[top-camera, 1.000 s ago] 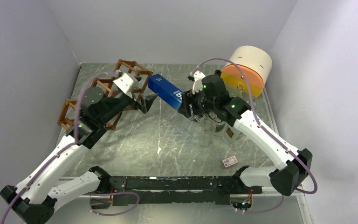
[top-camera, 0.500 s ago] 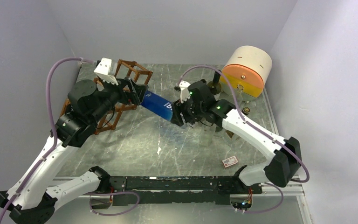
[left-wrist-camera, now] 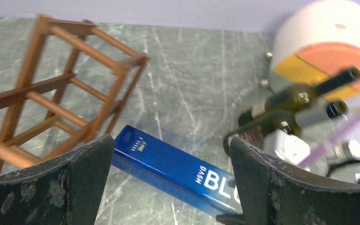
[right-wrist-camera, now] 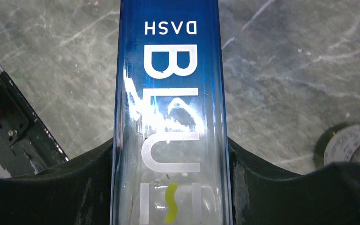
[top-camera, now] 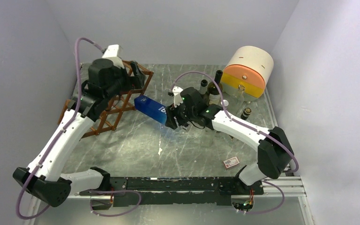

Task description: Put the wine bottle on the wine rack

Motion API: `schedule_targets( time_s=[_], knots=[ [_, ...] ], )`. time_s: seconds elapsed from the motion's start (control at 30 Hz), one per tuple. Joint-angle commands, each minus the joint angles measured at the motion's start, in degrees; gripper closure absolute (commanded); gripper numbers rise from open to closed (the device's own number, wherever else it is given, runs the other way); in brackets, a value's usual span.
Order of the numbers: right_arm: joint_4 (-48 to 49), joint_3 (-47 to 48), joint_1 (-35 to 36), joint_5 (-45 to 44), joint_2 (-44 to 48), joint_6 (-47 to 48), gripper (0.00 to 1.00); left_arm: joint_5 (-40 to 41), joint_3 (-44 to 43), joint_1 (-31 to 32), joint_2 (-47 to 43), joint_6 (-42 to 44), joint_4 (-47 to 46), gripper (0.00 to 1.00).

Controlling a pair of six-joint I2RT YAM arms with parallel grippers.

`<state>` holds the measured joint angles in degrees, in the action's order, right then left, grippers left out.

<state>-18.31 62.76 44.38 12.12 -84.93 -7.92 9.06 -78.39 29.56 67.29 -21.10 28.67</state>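
The wine bottle point(top-camera: 151, 109) is a square-sided blue glass bottle with white lettering. It is held nearly level over the table, and my right gripper point(top-camera: 171, 119) is shut on its clear lower part. The right wrist view shows the bottle point(right-wrist-camera: 168, 93) pressed between both black fingers of that gripper point(right-wrist-camera: 169, 150). Its free end points at the wine rack point(top-camera: 108, 115), a reddish-brown wooden lattice at the left. My left gripper point(top-camera: 133, 83) hangs open above the rack's right end. In its view the bottle point(left-wrist-camera: 168, 161) lies below and between the spread fingers of the left gripper point(left-wrist-camera: 171, 140), beside the rack point(left-wrist-camera: 120, 69).
A white, orange and yellow drum point(top-camera: 248, 70) stands at the back right. Dark green bottles point(top-camera: 213, 86) stand in front of it, and another point(top-camera: 246, 112) is further right. A small card box point(top-camera: 231, 162) lies near the front rail.
My right gripper has carried the bottle left and lower, toward the rack. My left arm has swung back over the rack, its gripper still open.
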Motion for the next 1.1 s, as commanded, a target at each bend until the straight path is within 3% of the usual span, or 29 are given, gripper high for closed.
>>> schedule_targets(
  time_s=[0.0,0.13,0.3,0.7,1.07],
  knots=[
    [17.67,1.63,0.33,2.66,-0.76,-0.35,1.0,-8.87,-1.51,-11.05,1.17,-7.15,0.41,0.03],
    [19.07,2.26,0.36,3.23,-2.42,0.01,1.0,-15.23,-0.16,-18.06,2.57,-9.83,0.21,0.03],
    [20.72,2.68,0.41,3.74,-4.53,0.24,1.0,-14.67,1.3,-21.88,3.53,-10.25,1.54,0.03],
    [27.78,5.06,0.36,6.6,-9.38,-4.13,1.0,-6.27,5.0,-25.14,3.1,-6.87,4.56,0.03],
    [34.06,3.75,0.44,5.99,-10.22,-8.81,1.0,-9.55,6.56,-27.76,5.43,-5.77,4.88,0.03]
  ],
)
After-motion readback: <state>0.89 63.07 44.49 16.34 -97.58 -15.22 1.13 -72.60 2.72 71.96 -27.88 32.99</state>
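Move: Held in the right hand, the blue bottle points its neck at the nearest rack bay, roughly 22 cm left, 13 cm ahead and 5 cm below that hand; dark wine bottles stand about 17 cm to the hand's right and 14 cm farther out. The middle of the wine rack lies some 18 cm left, 4 cm ahead and 23 cm below the empty left hand, with the blue bottle's middle about 4 cm right, 2 cm back and 22 cm below it. Feeding the blue bottle neck-first towards the rack bay, the right hand keeps its grip and goes about 6 cm left with some forward and down, tilting its left side up near the end. The open left hand swings about 14 cm left over the rack, first edging forward, then sinking some 9 cm as it turns counter-clockwise and tips down, still touching nothing visible. ##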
